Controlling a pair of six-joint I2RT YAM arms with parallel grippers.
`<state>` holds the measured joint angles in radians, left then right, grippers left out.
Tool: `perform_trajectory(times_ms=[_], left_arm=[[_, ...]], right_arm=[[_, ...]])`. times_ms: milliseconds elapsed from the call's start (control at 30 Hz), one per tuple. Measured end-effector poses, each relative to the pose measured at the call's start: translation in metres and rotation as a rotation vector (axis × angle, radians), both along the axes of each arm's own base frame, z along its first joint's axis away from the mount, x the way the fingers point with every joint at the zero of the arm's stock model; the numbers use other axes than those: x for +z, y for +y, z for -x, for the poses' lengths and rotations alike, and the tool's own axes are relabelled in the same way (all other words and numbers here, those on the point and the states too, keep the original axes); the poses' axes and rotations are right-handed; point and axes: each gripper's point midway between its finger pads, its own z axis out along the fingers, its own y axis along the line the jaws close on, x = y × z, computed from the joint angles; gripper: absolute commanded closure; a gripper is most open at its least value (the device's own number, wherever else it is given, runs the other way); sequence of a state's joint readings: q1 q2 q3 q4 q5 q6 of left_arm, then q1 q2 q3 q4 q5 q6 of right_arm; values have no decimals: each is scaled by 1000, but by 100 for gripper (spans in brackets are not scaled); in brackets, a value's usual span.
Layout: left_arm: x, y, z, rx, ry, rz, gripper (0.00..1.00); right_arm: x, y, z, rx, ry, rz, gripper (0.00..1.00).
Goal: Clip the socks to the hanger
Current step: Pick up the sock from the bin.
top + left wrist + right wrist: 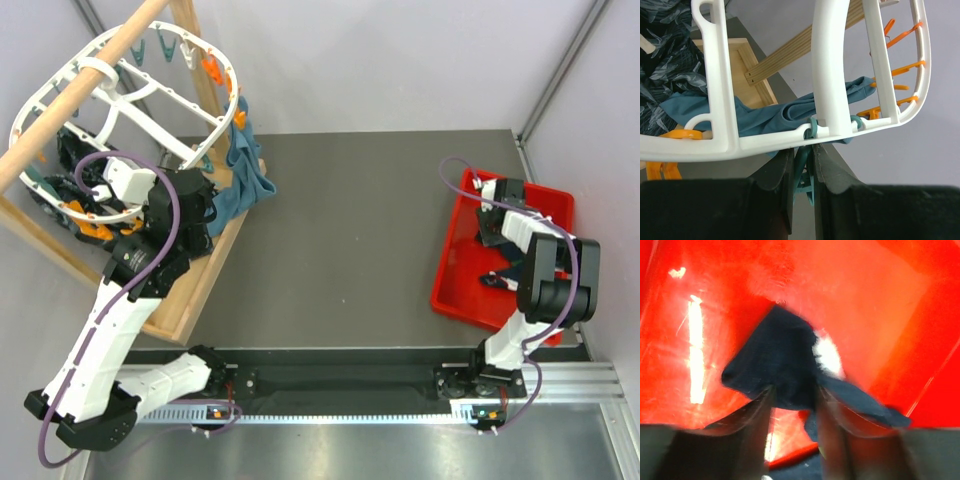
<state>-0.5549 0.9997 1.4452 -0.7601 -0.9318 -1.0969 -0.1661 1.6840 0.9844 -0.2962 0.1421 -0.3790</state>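
Observation:
The white oval hanger (pixel 225 108) hangs from a wooden pole at the far left; its rim (pixel 765 142) fills the left wrist view. My left gripper (pixel 802 161) sits just under that rim, shut on a teal clip (pixel 809 175) dangling from it. At the far right, my right gripper (pixel 495 226) reaches down into the red tray (pixel 450 262). In the blurred right wrist view its jaws (pixel 794 396) are closing on a dark navy sock (pixel 785 352) with a white patch. More dark sock cloth (pixel 500 279) lies in the tray.
A teal-blue garment (pixel 246 176) hangs from the hanger's right side. Orange clips (pixel 900 70) line the rim. The wooden frame (pixel 215 268) and pole (pixel 90 85) carry the hanger. A dark patterned cloth (pixel 665 60) lies behind it. The grey table (pixel 360 230) spans between the arms.

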Motion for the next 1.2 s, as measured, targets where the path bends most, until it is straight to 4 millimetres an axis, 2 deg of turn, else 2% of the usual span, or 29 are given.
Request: perform_trajectory(times_ms=[67,167,333,467,533,700,867,900,967,1100,1200], left_arm=[[0,0,0,0,0,0,100],[0,0,0,0,-1,0,100],[0,0,0,-3,0,2,100],[0,-2,0,-7,-2,7,100],[0,-2,-1,-10,-3,9,100],[1,-3,-1,-16,-5,17,100],[1,-4,-1,-18,-5,20,100],[1,-4,-1,-18,-5,20,100],[1,-4,-1,-18,-5,20,100],[1,-4,-1,-19,-5,21,100],[1,-4,-1,-19,-7,22,100]], right_arm=[[-2,0,1,-9,0,-17,78],[-3,1,1,-19,-2,-33,99],[4,-4,-2,-74,-17,-29,100],[22,-10,-3,-118,-56,-1,100],[43,-11,-2,-126,-96,29,100],[112,-16,0,-201,-267,113,100],[166,-14,3,-272,-414,121,100],[176,-10,3,-268,-440,118,100],[191,12,-1,-210,-486,96,100],[221,85,-8,-27,-577,-15,100],[246,141,-3,115,-636,-138,100]])
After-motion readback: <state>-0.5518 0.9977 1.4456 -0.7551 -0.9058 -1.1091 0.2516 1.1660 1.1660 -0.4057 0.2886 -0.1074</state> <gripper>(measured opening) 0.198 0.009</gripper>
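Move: The navy sock I'm after is bunched right at my right fingertips on the bin floor, its middle about 2 cm ahead, 1 cm left and 1 cm below. The other sock, striped, lies some 9 cm back and 4 cm right. The bin's left rim runs about 8 cm to my left, level with me and some 3 cm up. From my left hand, up on the hanger's teal clip, the navy sock is roughly 57 cm right, 9 cm ahead and 39 cm down. I finish closing my right fingers, pinching the navy sock off the bin floor, then lift fast and nearly straight up for about 18 cm. Still rising to some 25 cm, I swing left, out past the bin's left side towards the hanger, tipping the fingers up from steeply down by some 35 degrees. ##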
